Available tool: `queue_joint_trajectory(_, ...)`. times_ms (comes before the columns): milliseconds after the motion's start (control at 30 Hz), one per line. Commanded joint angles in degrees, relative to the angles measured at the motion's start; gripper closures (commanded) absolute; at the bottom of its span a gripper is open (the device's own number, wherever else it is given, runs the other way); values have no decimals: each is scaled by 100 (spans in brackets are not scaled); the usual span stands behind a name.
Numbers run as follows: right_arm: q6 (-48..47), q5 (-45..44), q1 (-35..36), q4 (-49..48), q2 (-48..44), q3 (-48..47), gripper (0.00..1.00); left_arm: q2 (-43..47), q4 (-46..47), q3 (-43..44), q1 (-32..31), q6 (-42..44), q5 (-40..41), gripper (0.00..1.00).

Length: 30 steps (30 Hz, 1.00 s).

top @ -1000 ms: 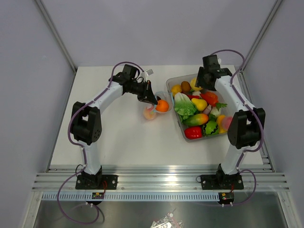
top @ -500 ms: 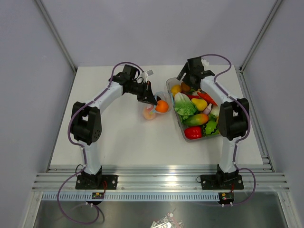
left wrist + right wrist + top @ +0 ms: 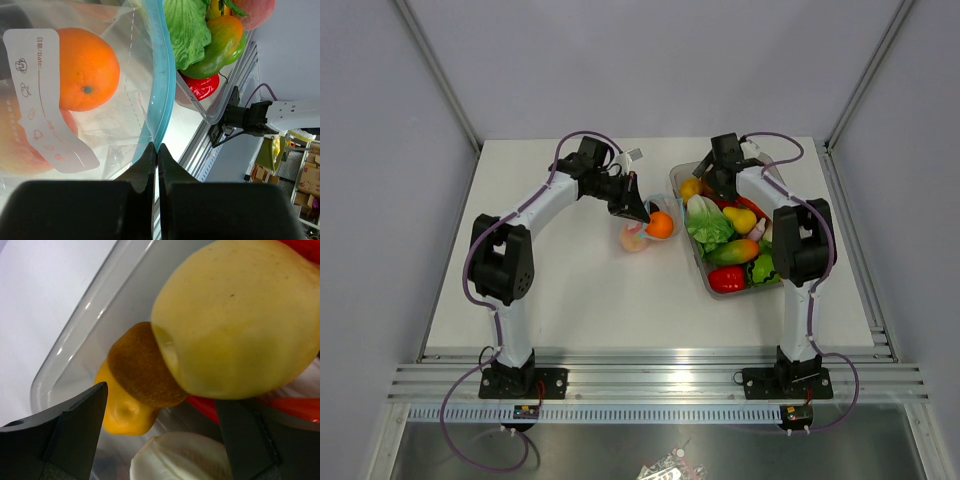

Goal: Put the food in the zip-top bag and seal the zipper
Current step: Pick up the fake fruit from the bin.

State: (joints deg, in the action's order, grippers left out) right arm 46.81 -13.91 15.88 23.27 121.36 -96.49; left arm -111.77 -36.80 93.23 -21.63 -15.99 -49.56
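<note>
The zip-top bag (image 3: pixel 638 232) lies on the table left of the tray, with a round orange (image 3: pixel 661 225) and a pink-yellow peach (image 3: pixel 634 239) inside it. My left gripper (image 3: pixel 157 150) is shut on the bag's light blue zipper (image 3: pixel 161 85), with the orange (image 3: pixel 85 70) just behind the strip. My right gripper (image 3: pixel 160 415) stands open over the tray's far left corner. A brown kiwi (image 3: pixel 142 370), a small yellow fruit (image 3: pixel 125 410) and a white ribbed piece (image 3: pixel 180 460) lie between its fingers (image 3: pixel 75 430). A large pale yellow fruit (image 3: pixel 240 315) is close above them.
The rigid clear tray (image 3: pixel 704 280) at the right holds green lettuce (image 3: pixel 708 222), a red pepper (image 3: pixel 726 279), a mango (image 3: pixel 734 251) and several other toy foods. Its wall (image 3: pixel 100 305) runs just left of my right gripper. The bag carries a white label (image 3: pixel 35 95).
My right arm has swung left from the tray's far right side to its far left corner, and its jaws have opened wider. The left arm and the bag have not moved.
</note>
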Motion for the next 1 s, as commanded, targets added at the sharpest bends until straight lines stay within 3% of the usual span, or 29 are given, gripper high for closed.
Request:
queue_joint_trajectory(0,162,-314,-129,-305,81,34,7,181,6,195,62,122,52,100)
queue_joint_trajectory(200,74,-323,-164,-472,204,51,14,146,14,195,71,114,52,100)
queue_joint_trajectory(333,48,-323,-164,-674,-50,261,37,146,6,178,71,122,69,100)
queue_joint_trajectory(567,-163,-182,-129,-911,-1008,990,57,173,76,151,71,61,60,100)
queue_joint_trajectory(967,-628,143,310,-868,-2889,2019,59,199,129,178,62,-115,87,100)
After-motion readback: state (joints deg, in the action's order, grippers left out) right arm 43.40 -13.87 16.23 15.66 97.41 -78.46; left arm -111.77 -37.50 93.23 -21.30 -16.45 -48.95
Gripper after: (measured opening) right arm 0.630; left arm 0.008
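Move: The brown kiwi lies just under the open right gripper, about 1 cm ahead, 1 cm right and 2 cm below. From that hand the big yellow apple is roughly 7 cm right and 2 cm ahead, the small orange-yellow fruit some 4 cm left and level, and the cabbage about 9 cm back, straight behind. From the left gripper the kiwi is around 17 cm right, 12 cm ahead and 10 cm lower. Ease the right gripper down and slightly right, about 2 cm, with a touch forward, so the fingers straddle the kiwi, and close them until they pinch its sides. Keep that grip and draw back about 6 cm while lifting, then climb ever faster, about 12 cm in all, letting the fingertips tip up some 10 degrees. ##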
